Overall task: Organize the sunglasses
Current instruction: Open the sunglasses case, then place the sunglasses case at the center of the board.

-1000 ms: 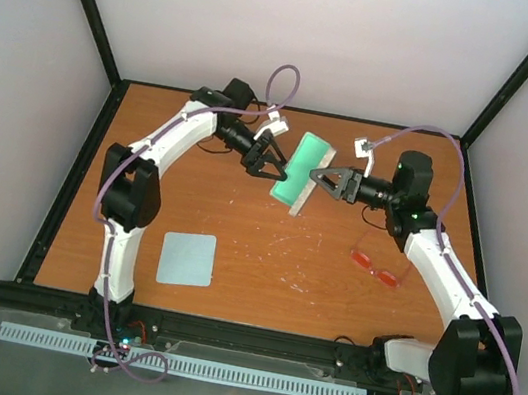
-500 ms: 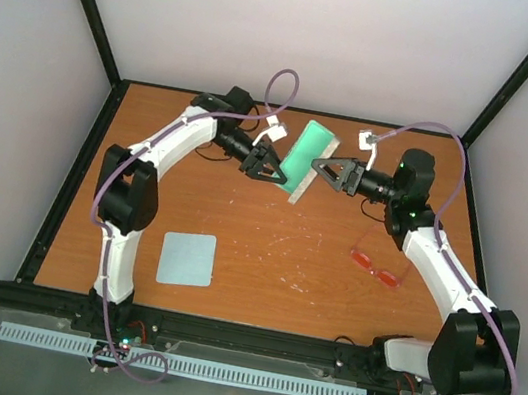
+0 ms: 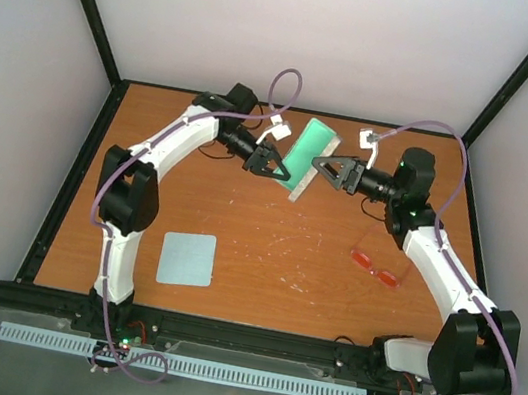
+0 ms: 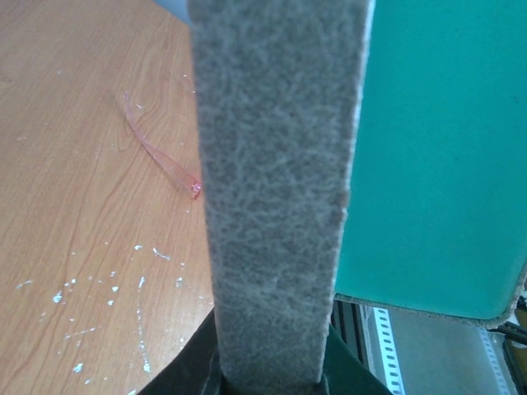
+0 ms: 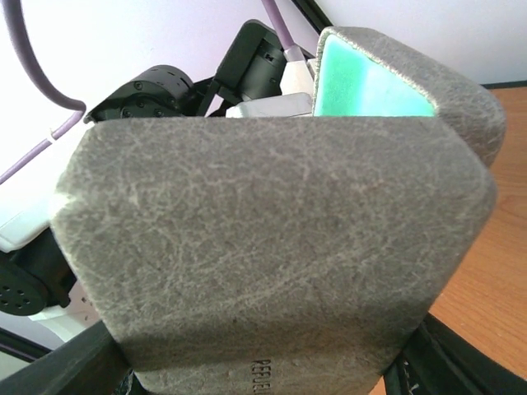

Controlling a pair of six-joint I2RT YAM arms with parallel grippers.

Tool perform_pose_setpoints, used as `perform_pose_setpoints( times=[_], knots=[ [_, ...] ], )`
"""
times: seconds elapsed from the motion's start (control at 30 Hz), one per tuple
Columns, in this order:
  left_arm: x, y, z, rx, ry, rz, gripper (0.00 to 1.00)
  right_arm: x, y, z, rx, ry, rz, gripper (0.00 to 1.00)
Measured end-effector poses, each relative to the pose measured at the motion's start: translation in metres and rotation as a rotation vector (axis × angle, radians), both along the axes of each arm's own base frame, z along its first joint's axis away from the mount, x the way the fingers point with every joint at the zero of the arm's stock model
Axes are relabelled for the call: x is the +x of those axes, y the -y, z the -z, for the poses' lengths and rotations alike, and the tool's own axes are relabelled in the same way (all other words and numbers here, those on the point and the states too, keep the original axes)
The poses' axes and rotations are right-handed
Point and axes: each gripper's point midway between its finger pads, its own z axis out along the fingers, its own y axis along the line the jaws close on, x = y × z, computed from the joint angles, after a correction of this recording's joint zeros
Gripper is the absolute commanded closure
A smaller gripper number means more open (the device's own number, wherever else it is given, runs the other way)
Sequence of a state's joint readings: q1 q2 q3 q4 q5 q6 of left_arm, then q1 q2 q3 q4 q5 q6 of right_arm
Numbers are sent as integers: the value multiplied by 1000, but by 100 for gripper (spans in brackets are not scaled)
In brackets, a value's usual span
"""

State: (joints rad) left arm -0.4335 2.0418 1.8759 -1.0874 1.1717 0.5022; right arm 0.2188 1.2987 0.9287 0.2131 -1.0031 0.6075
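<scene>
The grey case [image 3: 310, 147] with its teal-green lining [image 4: 436, 148] hangs open and tilted above the back of the table, held between both arms. My left gripper [image 3: 277, 167] is shut on one grey wall of the case [image 4: 280, 164], which runs up from between its fingers. From the other side my right gripper [image 3: 328, 165] is shut across the case's broad grey shell [image 5: 272, 230], which fills its wrist view. The sunglasses [image 3: 377, 267], red-orange and thin-framed, lie on the table to the right, below the right forearm. One translucent temple of the sunglasses [image 4: 160, 156] shows in the left wrist view.
A pale blue square cloth [image 3: 186, 259] lies flat on the wooden table [image 3: 264, 258] at the front left. Black frame rails edge the table, with white walls behind. The left arm's wrist [image 5: 165, 90] shows behind the case in the right wrist view.
The left gripper has closed from wide open onto the case's edge. The case has shifted a little towards the back and stands more upright. The right gripper keeps its hold.
</scene>
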Motion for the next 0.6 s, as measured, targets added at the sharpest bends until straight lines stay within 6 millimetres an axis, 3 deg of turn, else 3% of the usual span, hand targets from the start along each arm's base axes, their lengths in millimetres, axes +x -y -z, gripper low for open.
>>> perform_pose_setpoints(
  times=[0.03, 0.13, 0.23, 0.3, 0.4, 0.47, 0.6],
  knots=[
    [1, 0, -1, 6, 6, -2, 99, 1, 0, 0, -4, 6, 3, 3],
    [6, -1, -5, 42, 49, -17, 100, 5, 3, 2, -33, 3, 33, 0],
    [20, -3, -18, 108, 157, -47, 100, 10, 20, 10, -105, -9, 136, 0],
    [35, -6, -26, 162, 262, -74, 100, 7, 48, 12, -160, -3, 245, 0],
    [53, -14, -28, 257, 410, -100, 100, 0, 110, 14, -277, 15, 494, 0],
    [63, -24, -18, 360, 496, -109, 100, -6, 145, 14, -365, 36, 638, 0],
    [73, -50, 31, 623, 604, -66, 100, -11, 169, 28, -480, 19, 726, 0]
  ],
)
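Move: The sunglasses case, already open, is between both grippers. Its middle is about 5 cm right of the left hand, 3 cm ahead and 3 above; from the right hand it is 2 cm left, 3 ahead and 3 below. The red sunglasses lie on the table about 26 cm right of the left hand, 13 back and 23 lower. The blue cloth lies some 19 cm left of the left hand, 18 back and 23 lower. The open case passes into the left gripper's hold alone: the right fingers spread fully, come free of its body and pull away about 17 cm to the right, swinging clockwise and tipping down. The left keeps its pinch on the case's side and carries it forward about 7 cm and some 5 cm left, first rising slightly, then sinking below its starting height as its fingers turn steeply downward. ##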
